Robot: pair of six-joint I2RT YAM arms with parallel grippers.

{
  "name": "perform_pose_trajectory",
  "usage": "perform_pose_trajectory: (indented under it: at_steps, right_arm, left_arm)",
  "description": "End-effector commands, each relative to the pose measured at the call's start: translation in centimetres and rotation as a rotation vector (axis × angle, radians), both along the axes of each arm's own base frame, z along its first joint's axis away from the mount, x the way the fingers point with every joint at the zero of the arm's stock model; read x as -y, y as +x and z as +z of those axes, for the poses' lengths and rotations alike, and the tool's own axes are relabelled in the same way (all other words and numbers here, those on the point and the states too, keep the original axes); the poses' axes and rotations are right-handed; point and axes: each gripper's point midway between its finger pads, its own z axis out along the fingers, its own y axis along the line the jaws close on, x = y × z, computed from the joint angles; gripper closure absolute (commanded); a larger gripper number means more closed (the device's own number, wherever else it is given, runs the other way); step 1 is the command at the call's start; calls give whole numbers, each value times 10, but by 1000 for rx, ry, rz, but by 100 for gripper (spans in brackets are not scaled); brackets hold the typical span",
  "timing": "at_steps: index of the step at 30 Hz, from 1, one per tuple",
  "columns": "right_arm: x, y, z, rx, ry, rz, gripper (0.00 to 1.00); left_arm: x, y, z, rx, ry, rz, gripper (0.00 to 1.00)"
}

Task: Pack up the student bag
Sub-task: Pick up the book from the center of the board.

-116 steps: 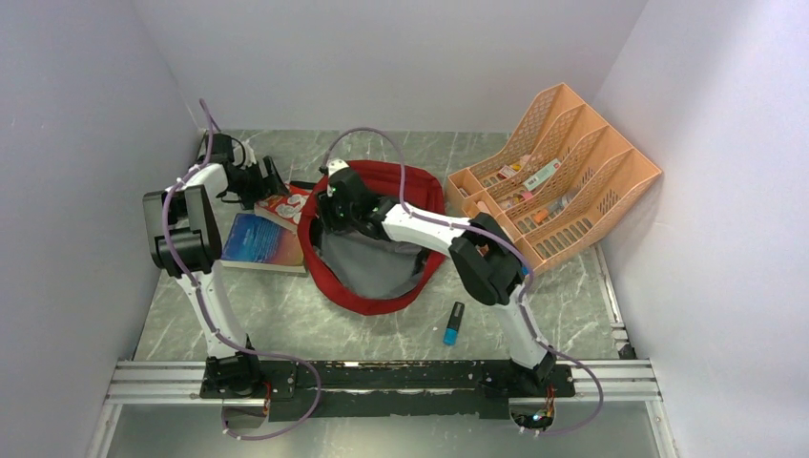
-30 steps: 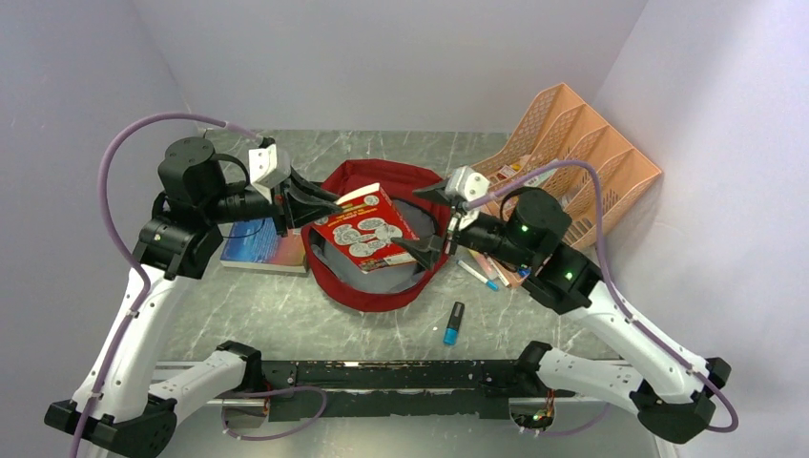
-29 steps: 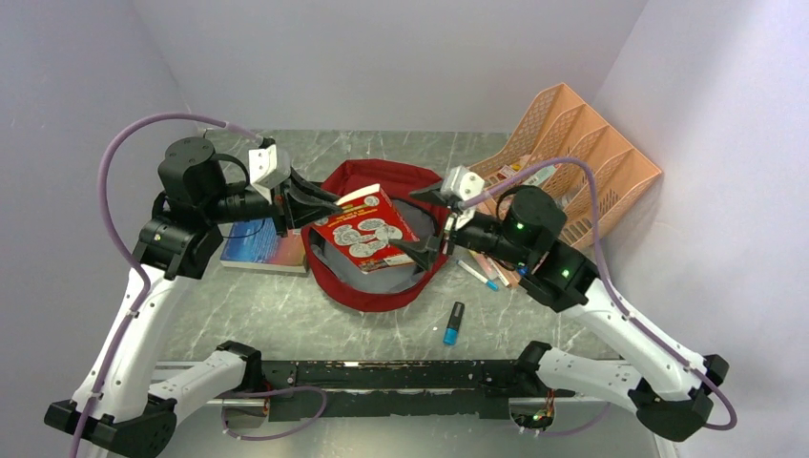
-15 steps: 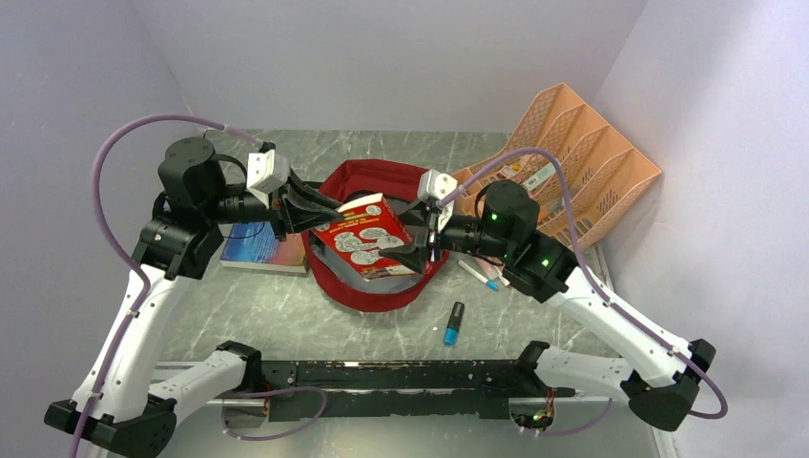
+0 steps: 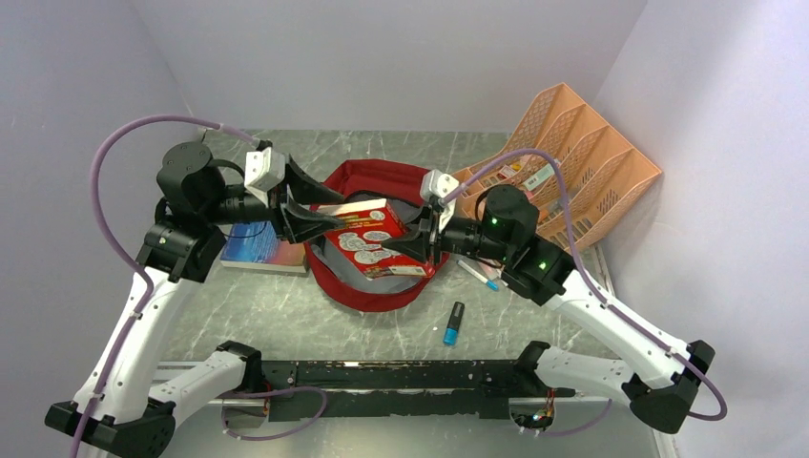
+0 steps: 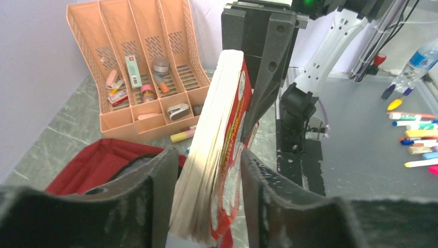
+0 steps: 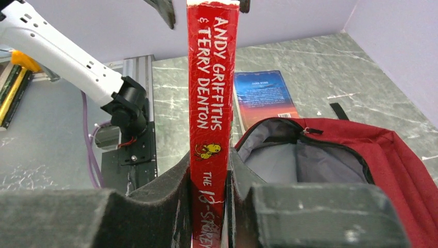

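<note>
The student bag lies open at the table's middle, dark red with grey lining; it also shows in the left wrist view. A red book hangs over its opening between both arms. My right gripper is shut on the book's spine, and the fingers press both sides. My left gripper stands open around the page edge, with a gap beside the pages.
A blue book lies on the table left of the bag. A peach desk organiser with small items stands at the back right. Loose pens lie beside it, and a blue-capped marker lies near the front.
My right gripper moved in and shut on the book's spine. The left gripper's jaws have opened off the book. The book has been lifted over the bag's opening.
</note>
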Motion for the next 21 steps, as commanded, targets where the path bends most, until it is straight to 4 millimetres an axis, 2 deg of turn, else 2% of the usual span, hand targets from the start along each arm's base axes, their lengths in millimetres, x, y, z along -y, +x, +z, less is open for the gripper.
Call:
perform_pose_trajectory:
  at_steps: [1, 3, 8, 15, 21]
  right_arm:
    - [9, 0, 25, 36, 97, -44, 100]
    - [11, -2, 27, 52, 102, -42, 100]
    - [13, -6, 18, 82, 23, -7, 100]
    - [9, -5, 11, 108, -48, 26, 100]
    - [3, -2, 17, 129, -72, 50, 100]
  left_arm:
    - [2, -5, 18, 31, -67, -13, 37]
    - [3, -6, 21, 32, -83, -24, 22]
    - [4, -8, 21, 19, -73, -44, 5]
    - [7, -1, 5, -24, -17, -55, 3]
    - [13, -1, -14, -79, 38, -69, 4]
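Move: The red book hangs between my hands: its middle is about 6 cm right of my left hand, 2 cm back and 3 cm lower, and about 6 cm left of my right hand, level with it front to back and 1 cm lower. The backpack opening, where the book is bound, lies some 12 cm ahead of my right hand, 8 cm left and 31 cm below. The blue book lies about 13 cm ahead of my left hand, 18 cm left and 39 cm down. I spread my left fingers, already parting around the red book's left end, from under half to nearly wide open, leaving them astride the book. That hand stays within about 1 cm, rising slightly and then sinking as it eases forward and right. My right fingers keep their shut grip on the other end, dipping about 1 cm and tipping some 5 degrees down towards the left hand. ##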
